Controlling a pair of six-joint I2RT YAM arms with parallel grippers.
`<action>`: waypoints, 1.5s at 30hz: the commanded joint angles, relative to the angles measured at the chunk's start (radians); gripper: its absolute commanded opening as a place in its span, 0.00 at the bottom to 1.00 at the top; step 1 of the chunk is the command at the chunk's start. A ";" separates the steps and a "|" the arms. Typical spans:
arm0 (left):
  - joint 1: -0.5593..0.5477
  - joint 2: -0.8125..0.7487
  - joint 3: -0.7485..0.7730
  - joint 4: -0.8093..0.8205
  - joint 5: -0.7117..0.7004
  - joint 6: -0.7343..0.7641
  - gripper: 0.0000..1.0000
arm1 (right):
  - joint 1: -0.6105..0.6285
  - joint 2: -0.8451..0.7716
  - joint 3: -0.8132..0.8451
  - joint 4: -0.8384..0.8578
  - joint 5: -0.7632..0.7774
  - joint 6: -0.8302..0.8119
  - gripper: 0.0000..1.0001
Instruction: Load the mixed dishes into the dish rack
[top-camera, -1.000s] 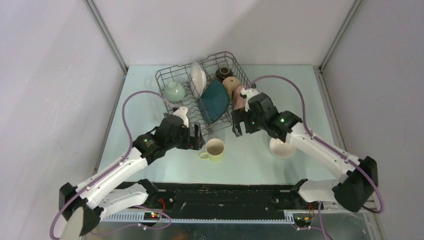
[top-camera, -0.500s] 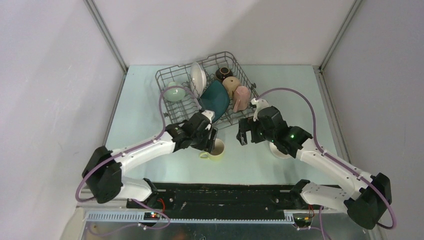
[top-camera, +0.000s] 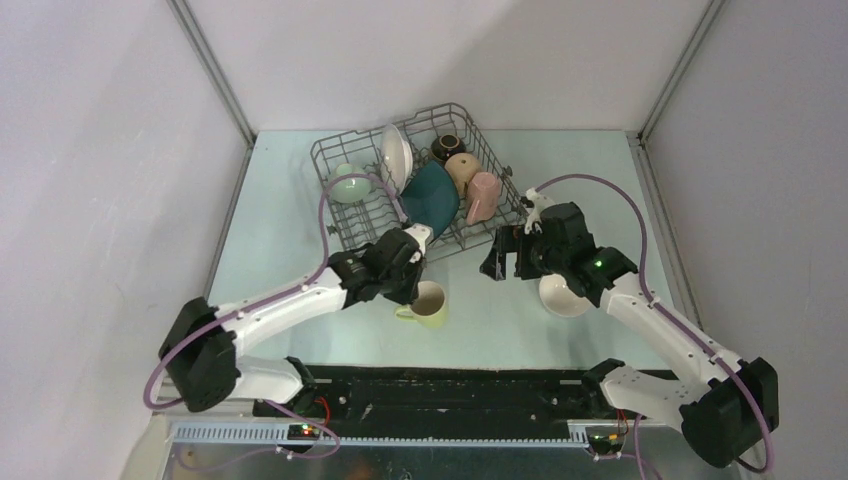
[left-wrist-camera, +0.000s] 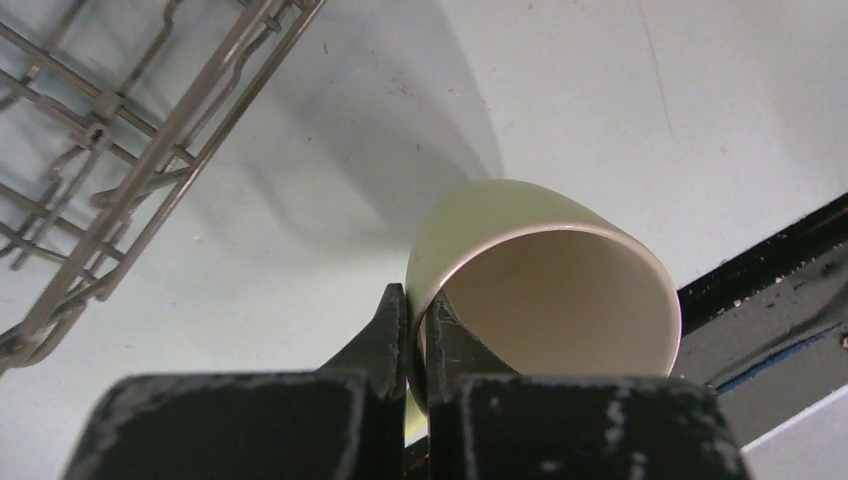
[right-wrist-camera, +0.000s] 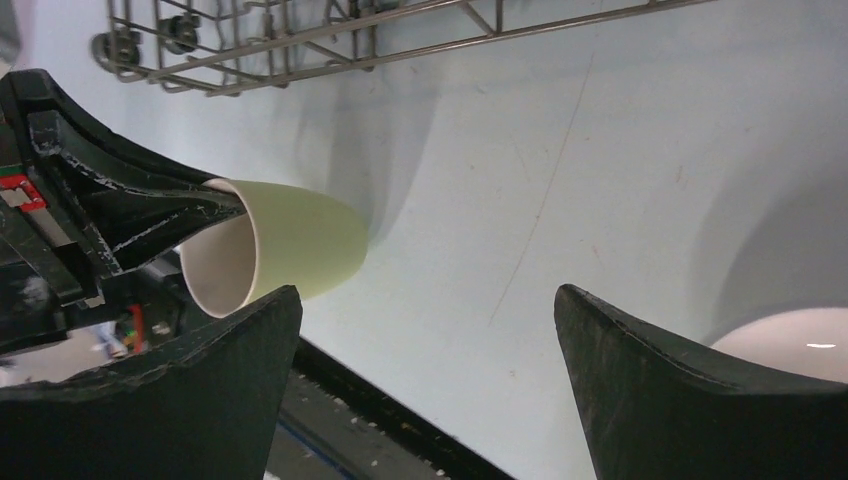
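Note:
The yellow mug (top-camera: 431, 301) stands on the table just in front of the dish rack (top-camera: 322, 163). My left gripper (top-camera: 413, 284) is shut on its rim, one finger inside and one outside, as the left wrist view shows on the mug (left-wrist-camera: 500, 222) at the gripper (left-wrist-camera: 418, 322). My right gripper (top-camera: 501, 263) hangs open over bare table, right of the mug (right-wrist-camera: 300, 245), with nothing between its fingers (right-wrist-camera: 428, 300). A white bowl (top-camera: 566, 298) sits under the right arm, its edge (right-wrist-camera: 800, 342) showing. The rack holds a pale green bowl (top-camera: 350, 186), white plate (top-camera: 395, 156), teal plate (top-camera: 430, 200), brown bowl (top-camera: 447, 147), tan mug (top-camera: 462, 168) and pink mug (top-camera: 483, 194).
The rack's wire edge (left-wrist-camera: 120, 150) lies close to the left of the mug, and its front rail (right-wrist-camera: 300, 42) runs beyond it in the right wrist view. A black base rail (top-camera: 450, 385) runs along the near table edge. Grey walls enclose the table.
My left gripper swung right to the yellow mug and shut on its rim. The right arm drew back from the rack toward the right, still open.

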 joint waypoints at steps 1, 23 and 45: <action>-0.004 -0.159 -0.005 0.067 0.052 0.056 0.00 | -0.084 -0.041 -0.002 0.027 -0.230 0.045 1.00; -0.058 0.064 0.165 0.036 0.089 -0.054 0.00 | -0.122 0.145 0.014 -0.283 0.465 0.273 0.86; -0.074 0.143 0.182 0.052 0.101 -0.048 0.43 | -0.101 0.379 0.009 -0.156 0.430 0.296 0.65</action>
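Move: The left hand already grips the yellow mug's rim, the mug's middle about 3 cm right, 2 back and 5 below. Its set-down spot lies some 9 cm right and 3 back, on the table; the teal plate stands in the rack 19 cm ahead, 3 right. From the open right hand the white bowl is roughly 15 cm right, 1 back and 13 below, the mug 14 left and 3 back, the pink mug 18 ahead, 4 left. Still pinching the yellow mug's rim, the left hand lifts about 8 cm, carries right some 6 cm while lowering, then opens partway and lets go, staying around the rim. The right hand rises briefly, then swings about 10 cm right and down towards the white bowl, turning some 30 degrees clockwise and tipping steeper, its fingers closing slightly astride the bowl's left rim. ##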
